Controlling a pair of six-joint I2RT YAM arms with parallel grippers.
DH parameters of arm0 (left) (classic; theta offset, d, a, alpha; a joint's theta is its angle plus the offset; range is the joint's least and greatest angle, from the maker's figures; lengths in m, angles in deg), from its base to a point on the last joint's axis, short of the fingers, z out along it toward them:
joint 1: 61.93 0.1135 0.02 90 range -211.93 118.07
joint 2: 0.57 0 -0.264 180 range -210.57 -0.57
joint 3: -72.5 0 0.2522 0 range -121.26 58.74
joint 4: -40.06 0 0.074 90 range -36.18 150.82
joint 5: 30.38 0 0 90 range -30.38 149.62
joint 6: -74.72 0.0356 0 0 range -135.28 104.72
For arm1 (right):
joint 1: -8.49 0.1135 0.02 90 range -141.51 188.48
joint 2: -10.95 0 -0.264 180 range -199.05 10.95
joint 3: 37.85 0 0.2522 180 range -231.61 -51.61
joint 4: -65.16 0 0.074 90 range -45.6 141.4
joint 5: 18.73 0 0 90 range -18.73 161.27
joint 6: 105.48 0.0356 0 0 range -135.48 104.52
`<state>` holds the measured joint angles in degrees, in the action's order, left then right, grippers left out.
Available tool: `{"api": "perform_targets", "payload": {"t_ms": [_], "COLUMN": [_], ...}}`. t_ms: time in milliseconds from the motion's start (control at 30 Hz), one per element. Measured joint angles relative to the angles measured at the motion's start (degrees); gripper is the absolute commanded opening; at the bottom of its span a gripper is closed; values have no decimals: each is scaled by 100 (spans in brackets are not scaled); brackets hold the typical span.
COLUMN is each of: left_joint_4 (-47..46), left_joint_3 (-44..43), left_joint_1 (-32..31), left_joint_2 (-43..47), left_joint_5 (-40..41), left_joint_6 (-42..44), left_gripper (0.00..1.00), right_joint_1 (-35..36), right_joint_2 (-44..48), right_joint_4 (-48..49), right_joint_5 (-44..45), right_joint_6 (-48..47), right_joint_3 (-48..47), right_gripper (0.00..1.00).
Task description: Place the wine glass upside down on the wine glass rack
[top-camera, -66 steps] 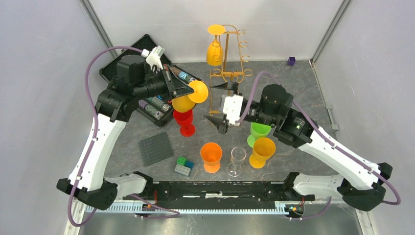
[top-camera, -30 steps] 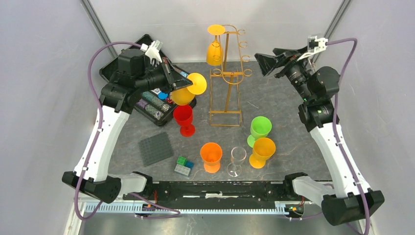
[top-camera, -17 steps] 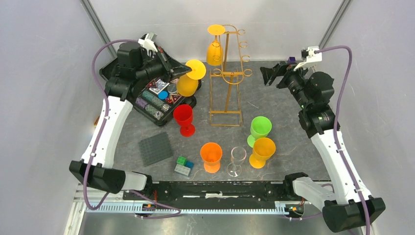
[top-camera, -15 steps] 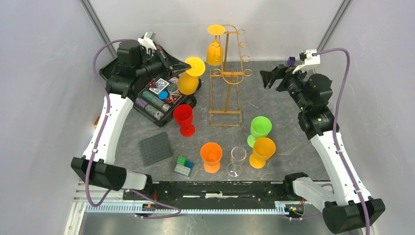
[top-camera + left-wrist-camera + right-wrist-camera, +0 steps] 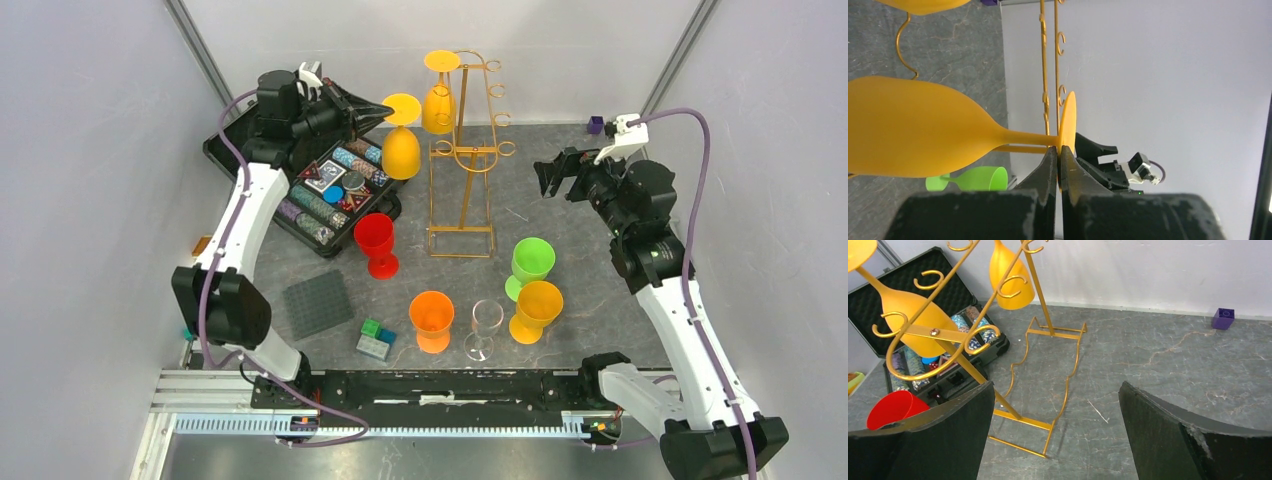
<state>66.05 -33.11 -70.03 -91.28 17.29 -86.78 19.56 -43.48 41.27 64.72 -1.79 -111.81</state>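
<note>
My left gripper (image 5: 378, 108) is shut on the foot of a yellow wine glass (image 5: 401, 150), held upside down just left of the gold wire wine glass rack (image 5: 463, 150). In the left wrist view the fingers (image 5: 1050, 162) pinch the glass's foot (image 5: 1067, 120) where the stem (image 5: 1023, 138) meets it, with the rack's hooks (image 5: 1044, 95) right behind. Another yellow glass (image 5: 438, 105) hangs upside down on the rack's upper left. My right gripper (image 5: 548, 175) is open and empty, right of the rack; its wrist view shows the rack (image 5: 968, 335) ahead.
An open black case (image 5: 320, 190) of poker chips lies at the left. Red (image 5: 376, 245), orange (image 5: 432, 320), clear (image 5: 485, 328), green (image 5: 528, 265) and yellow (image 5: 536, 310) glasses stand in front of the rack. A grey baseplate (image 5: 318, 303), small bricks (image 5: 376, 340) and a purple block (image 5: 595, 124) lie about.
My left arm has moved the yellow glass back, holding it bowl-down beside the rack. My right arm has swung away from the rack to the right and lowered a little.
</note>
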Motion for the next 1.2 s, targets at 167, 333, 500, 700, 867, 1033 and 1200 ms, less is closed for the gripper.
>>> {"api": "perform_targets", "payload": {"t_ms": [167,333,500,700,867,1033,1200], "left_joint_4": [-214,-382,-511,-557,-560,-575,-581], "left_joint_3": [-170,-527,-935,-1388,-1714,-1869,-1956], "left_joint_1": [-2,-4,-61,-188,-293,-369,-437], "left_joint_2": [-407,-789,-1123,-1482,-1746,-1923,-2044], "left_joint_5": [13,26,79,203,299,330,350], "left_joint_6": [-306,-542,-713,-811,-894,-933,-949], "left_gripper": [2,2,2,2,2,2,2], "right_joint_1": [0,0,0,0,0,0,0], "right_joint_2": [9,28,59,63,63,63,66], "right_joint_4": [-131,-184,-212,-369,-455,-461,-463], "right_joint_5": [24,59,83,149,192,212,232], "right_joint_6": [-122,-212,-343,-520,-638,-684,-758], "right_joint_3": [11,13,15,15,15,15,15], "right_gripper": [98,98,98,98,98,98,98]}}
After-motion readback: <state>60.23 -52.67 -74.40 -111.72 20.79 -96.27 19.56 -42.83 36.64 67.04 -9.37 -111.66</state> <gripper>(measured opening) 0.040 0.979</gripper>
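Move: Beside the rack, the left hand holds the upside-down orange glass by its foot; the free slot on the rack's left side lies about 8 cm ahead, 10 cm right and 2 cm below. The already hung orange glass is some 14 cm ahead, 10 cm right and 6 cm lower; the rack's front hoop is around 10 cm back and 15 cm right, slightly lower. From the right hand, the slot lies roughly 21 cm ahead, 24 cm left and 2 cm up. Carrying the inverted glass forward about 8.5 cm, the left hand dips briefly and comes back level, then drifts increasingly right, about 5 cm in all, slowing beside the already hung glass. The fingers keep their pinch on the glass's foot and the wrist barely turns. The empty, open right hand eases down about 2 cm. ##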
